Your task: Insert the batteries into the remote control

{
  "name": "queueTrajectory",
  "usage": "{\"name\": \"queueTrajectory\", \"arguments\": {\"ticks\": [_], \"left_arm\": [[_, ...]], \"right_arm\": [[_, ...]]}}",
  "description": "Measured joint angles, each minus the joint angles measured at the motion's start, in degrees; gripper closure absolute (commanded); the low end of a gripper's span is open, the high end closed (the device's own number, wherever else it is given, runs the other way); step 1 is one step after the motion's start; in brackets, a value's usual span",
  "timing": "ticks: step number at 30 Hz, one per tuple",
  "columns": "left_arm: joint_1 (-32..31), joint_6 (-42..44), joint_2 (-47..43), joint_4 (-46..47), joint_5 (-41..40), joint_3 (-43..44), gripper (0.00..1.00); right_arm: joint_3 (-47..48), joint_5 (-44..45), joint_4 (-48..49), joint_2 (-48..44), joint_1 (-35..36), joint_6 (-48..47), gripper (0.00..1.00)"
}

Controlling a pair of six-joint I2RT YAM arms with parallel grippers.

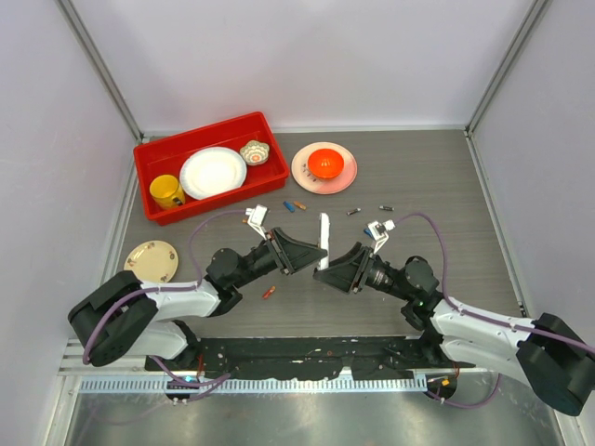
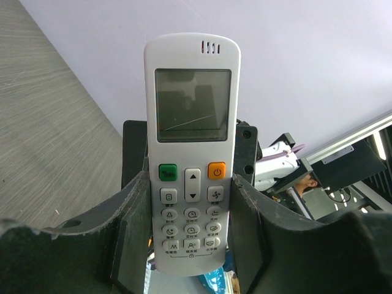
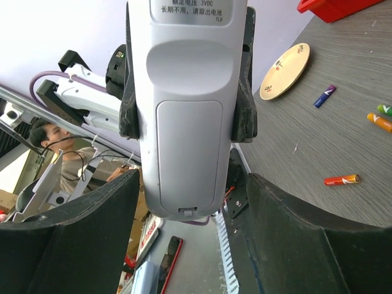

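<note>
The white remote control (image 1: 323, 240) is held level above the table between both arms. My left gripper (image 1: 314, 251) is shut on its lower half; the left wrist view shows the button face (image 2: 192, 122) pinched between my fingers (image 2: 131, 226). My right gripper (image 1: 331, 268) is open around the remote's bottom end, with gaps on both sides. The right wrist view shows the remote's back (image 3: 187, 141) with its cover in place. Batteries lie loose on the table: blue (image 1: 288, 206), orange (image 1: 299, 205) and red-orange (image 1: 269, 291), also the red-orange battery (image 3: 342, 180).
A red bin (image 1: 149, 167) at the back left holds a yellow mug (image 1: 166, 191), a white plate (image 1: 213, 172) and a small bowl (image 1: 254, 151). A pink plate (image 1: 307, 177) carries an orange bowl (image 1: 326, 163). A beige plate (image 1: 151, 259) lies at the left.
</note>
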Motion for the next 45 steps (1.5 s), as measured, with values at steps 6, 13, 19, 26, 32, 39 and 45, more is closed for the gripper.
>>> {"name": "queueTrajectory", "arguments": {"ticks": [6, 13, 19, 26, 32, 39, 45], "left_arm": [[-0.4, 0.0, 0.0, 0.0, 0.0, 0.0, 1.00], [-0.7, 0.0, 0.1, 0.0, 0.0, 0.0, 1.00], [-0.7, -0.2, 0.2, 0.0, 0.1, 0.0, 0.83], [-0.7, -1.0, 1.0, 0.4, 0.7, 0.1, 0.45], [-0.5, -1.6, 1.0, 0.7, 0.9, 0.1, 0.28], [2.7, -2.6, 0.9, 2.3, 2.1, -0.7, 0.09], [6.3, -2.1, 0.3, 1.6, 1.1, -0.7, 0.00]], "right_arm": [[0.0, -0.7, 1.1, 0.4, -0.2, 0.1, 0.29], [0.0, -2.2, 2.3, 1.2, -0.2, 0.3, 0.48], [0.0, -3.3, 2.8, 1.5, -0.3, 1.0, 0.69], [0.0, -4.0, 1.1, 0.3, -0.6, 0.8, 0.88], [0.8, -5.7, -5.8, -4.6, -0.5, -2.2, 0.99], [7.0, -5.1, -27.1, -14.2, -0.7, -11.4, 0.99], [16.9, -1.1, -50.4, -15.9, -0.9, -23.7, 0.99]]}}
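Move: The remote control slants forward and up between the hands, still in the left fingers, its middle about 1 cm ahead of and 1 cm above the left hand. From the open right hand, the remote's middle lies roughly 5 cm ahead and 4 cm above. On the table some 22 cm below the right hand, the red battery lies about 14 cm left and level with it; the green and orange batteries lie about 16 cm left, 9 cm ahead. The remote is pinched at its lower, battery-cover end as the right fingers close on its side edges, the left hand holding nearly still. Only then do the left fingers open wide and let go, that hand shifting about 3 cm forward and 2 cm right. The right hand eases back nearly 2 cm, then swings forward again and 2 cm right, tipping its fingers down some 20 degrees. ##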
